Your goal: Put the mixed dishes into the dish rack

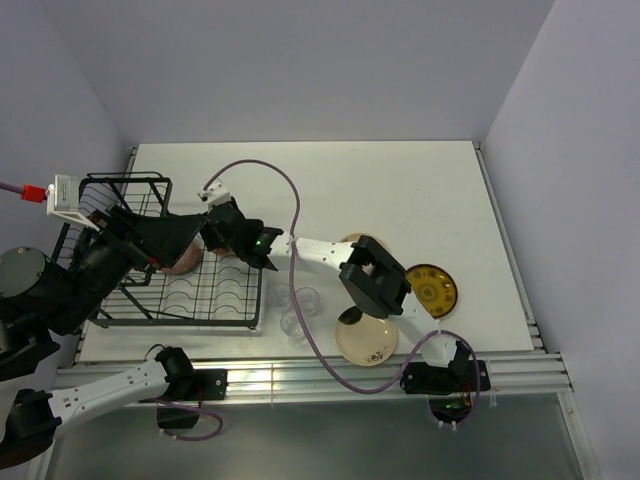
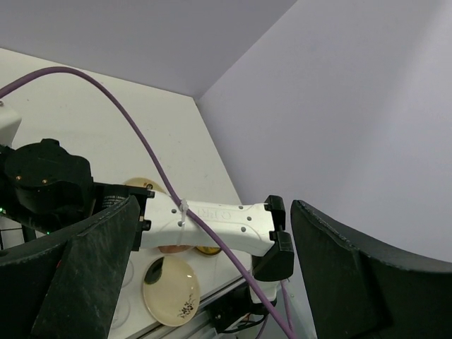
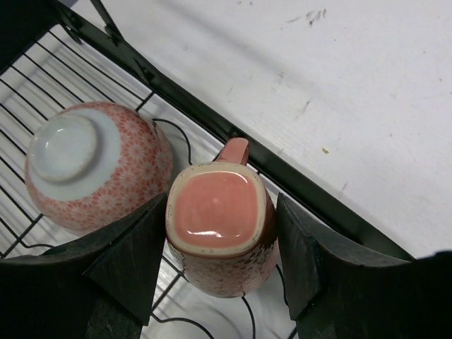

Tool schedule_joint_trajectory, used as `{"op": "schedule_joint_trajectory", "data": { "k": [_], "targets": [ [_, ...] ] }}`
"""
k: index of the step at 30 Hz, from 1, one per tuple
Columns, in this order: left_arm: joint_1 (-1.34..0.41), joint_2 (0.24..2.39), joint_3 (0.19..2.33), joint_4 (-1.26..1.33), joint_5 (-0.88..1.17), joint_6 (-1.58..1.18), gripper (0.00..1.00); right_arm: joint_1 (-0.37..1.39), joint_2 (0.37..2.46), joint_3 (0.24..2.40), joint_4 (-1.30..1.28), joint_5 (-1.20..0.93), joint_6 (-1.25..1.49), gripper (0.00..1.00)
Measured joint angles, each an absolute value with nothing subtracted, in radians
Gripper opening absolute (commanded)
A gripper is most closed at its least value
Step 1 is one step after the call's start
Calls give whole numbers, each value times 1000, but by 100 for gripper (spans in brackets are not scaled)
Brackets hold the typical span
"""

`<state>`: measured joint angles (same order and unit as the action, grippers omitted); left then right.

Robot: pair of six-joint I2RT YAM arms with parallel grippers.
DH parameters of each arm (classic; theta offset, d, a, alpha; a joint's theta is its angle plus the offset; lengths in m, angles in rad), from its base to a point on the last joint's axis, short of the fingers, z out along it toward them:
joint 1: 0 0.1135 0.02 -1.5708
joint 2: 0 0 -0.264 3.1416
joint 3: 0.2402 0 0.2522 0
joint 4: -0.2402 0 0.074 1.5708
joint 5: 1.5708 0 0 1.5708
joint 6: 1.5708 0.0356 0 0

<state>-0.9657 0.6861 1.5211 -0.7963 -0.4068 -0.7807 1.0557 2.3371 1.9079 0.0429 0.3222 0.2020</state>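
The black wire dish rack [image 1: 215, 300] stands at the table's left. My right gripper [image 1: 228, 240] reaches into it and is shut on an upside-down pink mug [image 3: 219, 226], a finger on each side, handle toward the rack's rim [image 3: 183, 92]. A pink bowl [image 3: 92, 166] sits upside down on the wires just beside it. My left gripper [image 1: 185, 240] hovers over the rack, open and empty [image 2: 214, 205]. On the table lie a cream floral plate [image 1: 367, 340], a yellow-and-dark plate [image 1: 432, 288] and two clear glasses [image 1: 305, 298]. Another cream plate [image 1: 352, 240] is mostly hidden by the right arm.
The right arm's white link [image 2: 212, 226] and purple cable [image 1: 290, 195] stretch across the table toward the rack. The raised basket end [image 1: 125, 195] stands at the rack's far left. Walls close in the table on three sides.
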Motion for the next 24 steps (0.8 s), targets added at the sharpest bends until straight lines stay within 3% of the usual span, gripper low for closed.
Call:
{"op": "schedule_joint_trajectory", "data": {
  "k": [2, 9, 11, 12, 14, 15, 17, 19, 24],
  "targets": [
    [-966, 677, 1511, -793, -407, -783, 94, 1063, 2346, 1913, 55, 324, 200, 0],
    [-966, 669, 1502, -791, -407, -793, 94, 1074, 2377, 1931, 61, 324, 226, 16],
    [-966, 669, 1502, -791, -407, -796, 95, 1079, 2378, 1931, 60, 324, 232, 31],
    [-966, 669, 1502, -791, -407, -797, 96, 1082, 2378, 1931, 60, 324, 235, 47],
    [-966, 669, 1502, -791, -407, -798, 96, 1084, 2378, 1930, 60, 326, 242, 60],
    [-966, 669, 1502, -791, -407, -798, 96, 1084, 2378, 1927, 62, 326, 246, 74],
    [-966, 669, 1502, -790, -406, -797, 96, 1085, 2374, 1911, 73, 325, 258, 82],
    [-966, 669, 1502, -789, -405, -797, 96, 1085, 2360, 1864, 85, 321, 276, 99],
    [-965, 672, 1502, -770, -393, -792, 97, 1089, 2285, 1715, 93, 298, 299, 100]
  ]
}}
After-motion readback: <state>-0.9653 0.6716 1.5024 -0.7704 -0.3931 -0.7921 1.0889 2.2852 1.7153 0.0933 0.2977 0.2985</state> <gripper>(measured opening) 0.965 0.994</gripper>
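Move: The right hand holds the upturned mug just above the rack; its resting spot is about 2 cm left, 1 cm back and 4 cm below. The pink bowl already in the rack sits some 8 cm left and 3 cm back, 4 cm below; the rack's far rim runs about 5 cm straight ahead, 4 cm down. For the idle left hand that spot is roughly 20 cm ahead, 5 cm left and 38 cm below. The right hand eases the mug 2 cm left, opens to release it, then sinks back-right about 5 cm. ##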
